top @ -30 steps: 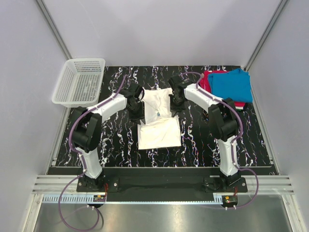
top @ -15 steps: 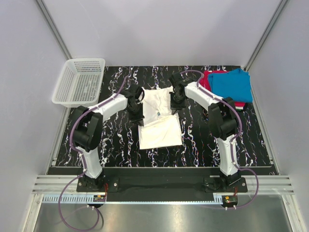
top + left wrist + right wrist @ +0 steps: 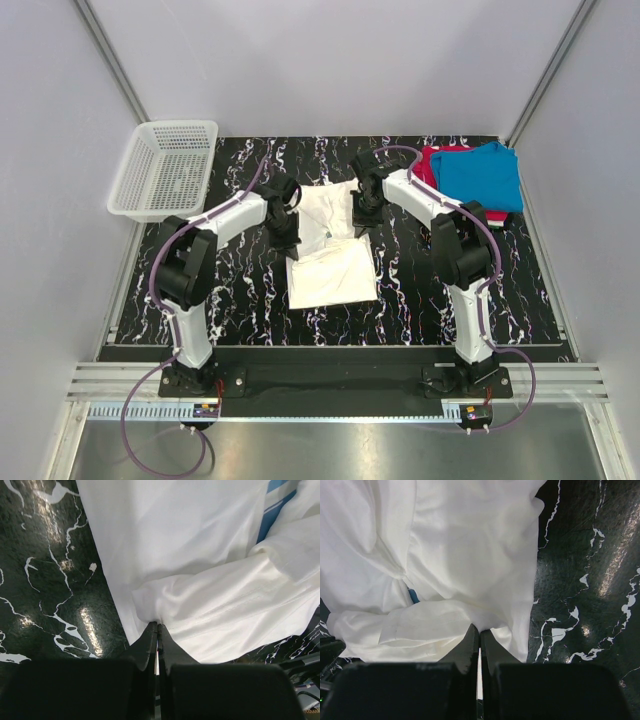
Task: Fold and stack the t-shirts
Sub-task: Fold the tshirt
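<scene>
A white t-shirt lies part-folded in the middle of the black marbled table, a blue stripe of its print and a small blue logo showing. My left gripper is shut on a fold at its left edge. My right gripper is shut on a fold at its right edge. A blue t-shirt lies folded on a red one at the back right.
A white mesh basket stands at the back left corner of the table. Grey walls close in the table on three sides. The arms' bases sit on a rail at the near edge.
My left gripper has closed onto the white t-shirt's left edge. The right gripper has stayed shut on the right edge, shifting slightly back.
</scene>
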`<action>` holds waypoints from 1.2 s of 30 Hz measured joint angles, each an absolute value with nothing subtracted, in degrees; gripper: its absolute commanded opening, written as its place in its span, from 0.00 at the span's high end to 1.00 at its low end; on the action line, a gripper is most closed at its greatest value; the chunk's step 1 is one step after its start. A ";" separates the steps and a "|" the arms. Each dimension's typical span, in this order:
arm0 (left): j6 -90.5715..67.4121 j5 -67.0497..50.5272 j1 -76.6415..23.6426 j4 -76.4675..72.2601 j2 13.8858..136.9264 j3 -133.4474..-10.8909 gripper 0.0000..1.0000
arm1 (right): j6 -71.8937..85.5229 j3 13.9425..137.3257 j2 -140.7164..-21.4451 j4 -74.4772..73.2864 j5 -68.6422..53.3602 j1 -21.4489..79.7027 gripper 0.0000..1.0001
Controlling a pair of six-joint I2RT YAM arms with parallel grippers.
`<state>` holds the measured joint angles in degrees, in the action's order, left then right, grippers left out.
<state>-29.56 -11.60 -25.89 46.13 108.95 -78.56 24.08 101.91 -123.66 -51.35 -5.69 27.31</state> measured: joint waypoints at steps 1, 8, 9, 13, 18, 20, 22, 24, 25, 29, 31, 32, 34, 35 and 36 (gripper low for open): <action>-29.52 -11.60 -25.89 46.33 109.03 -79.22 1.00 | 24.08 101.91 -123.66 -51.35 -5.69 27.31 1.00; -29.36 -11.57 -25.74 46.74 109.58 -85.86 1.00 | 24.08 101.91 -123.66 -51.51 -5.67 27.03 1.00; -29.36 -11.55 -25.65 46.76 109.73 -86.48 1.00 | 24.05 101.93 -123.66 -51.66 -5.69 26.94 1.00; -29.39 -11.31 -25.02 47.09 111.20 -88.84 1.00 | 24.05 102.00 -123.66 -52.25 -5.69 26.02 1.00; -29.41 -10.66 -24.36 47.68 112.84 -90.11 1.00 | 24.08 102.63 -123.76 -52.71 -5.89 24.69 1.00; -29.41 -10.41 -24.27 48.18 113.36 -90.63 1.00 | 24.05 103.53 -123.94 -52.93 -6.26 24.16 1.00; -29.45 -10.20 -24.27 48.45 113.80 -91.13 1.00 | 24.05 104.84 -124.36 -53.25 -6.74 23.75 1.00; -29.58 -9.98 -24.27 48.75 114.17 -91.64 1.00 | 24.05 106.02 -124.97 -53.30 -6.83 23.51 1.00; -29.63 -9.85 -24.27 48.84 114.39 -91.88 1.00 | 24.05 106.56 -125.34 -53.41 -6.83 23.44 1.00; -29.91 -9.34 -24.27 49.63 115.72 -93.60 1.00 | 24.05 108.05 -126.72 -54.02 -7.05 23.16 1.00; -30.04 -8.95 -24.23 49.93 116.57 -94.54 1.00 | 24.05 108.84 -127.57 -54.37 -7.07 23.00 1.00; -30.09 -8.71 -24.21 50.15 117.03 -94.94 1.00 | 24.08 109.21 -128.05 -54.57 -7.09 22.92 1.00; -30.26 -8.19 -24.16 50.52 117.80 -95.74 1.00 | 24.08 109.89 -128.95 -55.05 -7.16 22.68 1.00; -30.37 -7.97 -24.14 50.65 118.04 -96.03 1.00 | 24.10 110.15 -129.36 -55.35 -7.18 22.52 1.00; -30.52 -7.62 -24.10 51.00 118.37 -96.44 1.00 | 24.12 110.26 -129.71 -55.46 -7.22 22.33 1.00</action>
<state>-30.52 -7.62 -24.10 51.00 118.37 -96.44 24.12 110.26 -129.71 -55.46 -7.22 22.33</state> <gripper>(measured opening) 0.009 0.014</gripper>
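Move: Both hands already pinch the shirt's turned-up hem, each at its own end. The shirt's far left corner lies about 21 cm ahead of the left hand and 1 cm right; the far right corner some 16 cm ahead of the right hand and 1 cm left, both about 2 cm lower. The blue print is roughly 5 cm ahead and 8 cm right of the left hand. The near fold's middle lies about 13 cm behind that hand and 9 cm right. Still pinching the hem at both ends, the left hand lifts its end forward in a low arc, up about 3.5 cm and then half down again, some 7 cm forward towards the far left corner. The right hand starts later, sliding its end right, then forward about 3 cm with a small hop that ends slightly lower than it began. Both grippers stay shut. ##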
